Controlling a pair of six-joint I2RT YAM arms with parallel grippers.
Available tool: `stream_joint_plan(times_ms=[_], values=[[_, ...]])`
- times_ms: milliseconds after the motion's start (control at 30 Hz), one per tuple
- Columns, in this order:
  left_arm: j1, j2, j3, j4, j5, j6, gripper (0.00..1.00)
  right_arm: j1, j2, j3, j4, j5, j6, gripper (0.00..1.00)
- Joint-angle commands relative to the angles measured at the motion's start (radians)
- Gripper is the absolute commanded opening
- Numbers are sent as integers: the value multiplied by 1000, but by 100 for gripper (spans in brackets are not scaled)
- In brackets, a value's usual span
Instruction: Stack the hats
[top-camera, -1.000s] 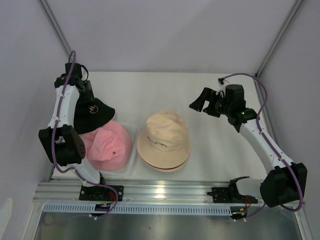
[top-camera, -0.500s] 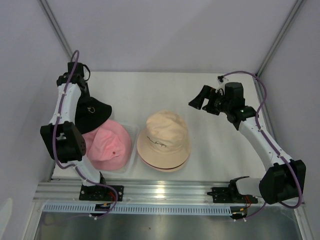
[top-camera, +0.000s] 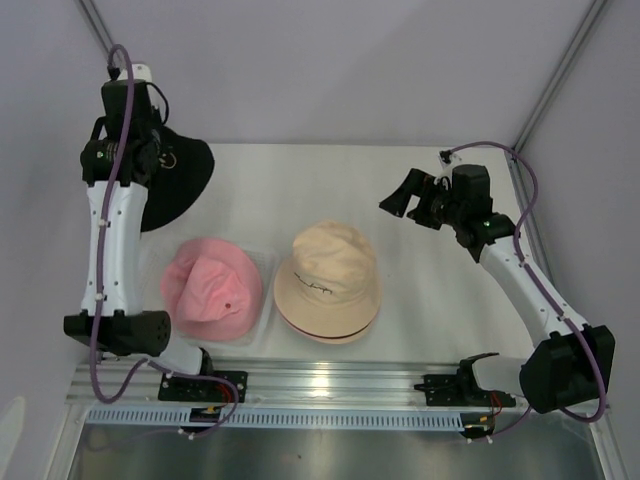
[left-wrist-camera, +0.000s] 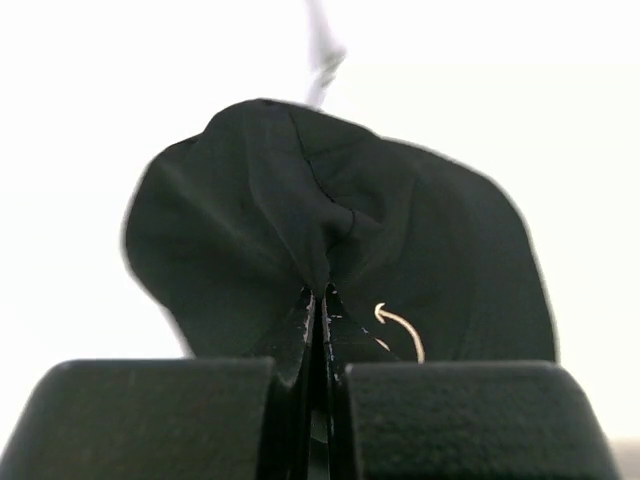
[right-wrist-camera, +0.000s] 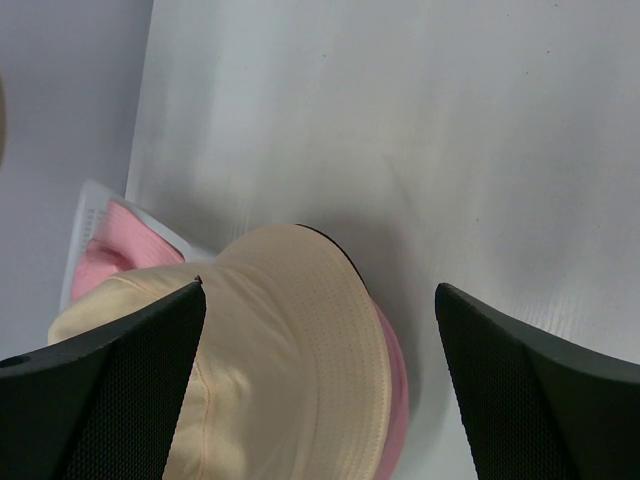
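Note:
My left gripper (top-camera: 163, 152) is shut on the black hat (top-camera: 172, 188), which hangs in the air at the back left. In the left wrist view the black hat (left-wrist-camera: 330, 220) is pinched at a fold between the closed fingers of the left gripper (left-wrist-camera: 320, 296), its white logo (left-wrist-camera: 402, 330) showing. A pink hat (top-camera: 212, 288) lies on the table at the front left. The cream hat (top-camera: 328, 278) sits at the centre. My right gripper (top-camera: 404, 200) is open, above and right of the cream hat (right-wrist-camera: 270, 370), which has a pink brim (right-wrist-camera: 395, 375) under it.
A thin clear sheet or tray (top-camera: 264, 262) lies under the pink hat, and its edge (right-wrist-camera: 92, 205) shows in the right wrist view. White walls close in the table (top-camera: 420, 290) on the left, back and right. The aluminium rail (top-camera: 330, 385) with the arm bases runs along the near edge.
The left gripper closed on the black hat and the arm lifted it up and back, off the pink hat. The right arm has barely moved.

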Motion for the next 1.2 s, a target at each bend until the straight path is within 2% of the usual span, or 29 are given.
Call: stream_joint_plan(times_ms=[0,33,100,133,200,233,400,567,900,1167], values=[[-149,-87,90,-32,73,39,1,-6,-42,37,15,38,16,100],[-248,-96,93,-33,69,43,1,-8,-49,43,2,56,14,99],[-362,-107,111,-32,44,57,1,-17,-67,48,-42,79,16,100],[-478,-105,117,-35,21,62,1,-21,-96,46,-54,97,16,100],[-581,-81,148,-39,4,62,1,-35,-128,37,-102,113,11,100],[-671,-67,157,-47,-11,62,1,-55,-160,36,-123,134,10,100],[-914,27,238,-107,-72,51,1,-144,-277,2,-251,139,13,99],[-1043,41,226,-154,-137,50,1,-205,-417,-18,-333,136,2,100],[-1238,41,91,-252,-247,-50,1,-213,-540,-35,-429,150,3,99],[-1298,-33,-125,-190,-172,-223,1,-212,-579,-130,-375,43,58,100]])
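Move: The stack, beige hat on top, to which the left hand will take its already pinched black hat, lies about 38 cm to that hand's right, 17 cm back and some 31 cm below. The pink hat in the tray is roughly 28 cm left of the stack and level with it in depth. From the empty right hand the stack is about 18 cm left, 13 cm back and 17 cm below. Left hand swings the black hat about 38 cm right, 19 back, over the stack; right hand retreats back-right. ##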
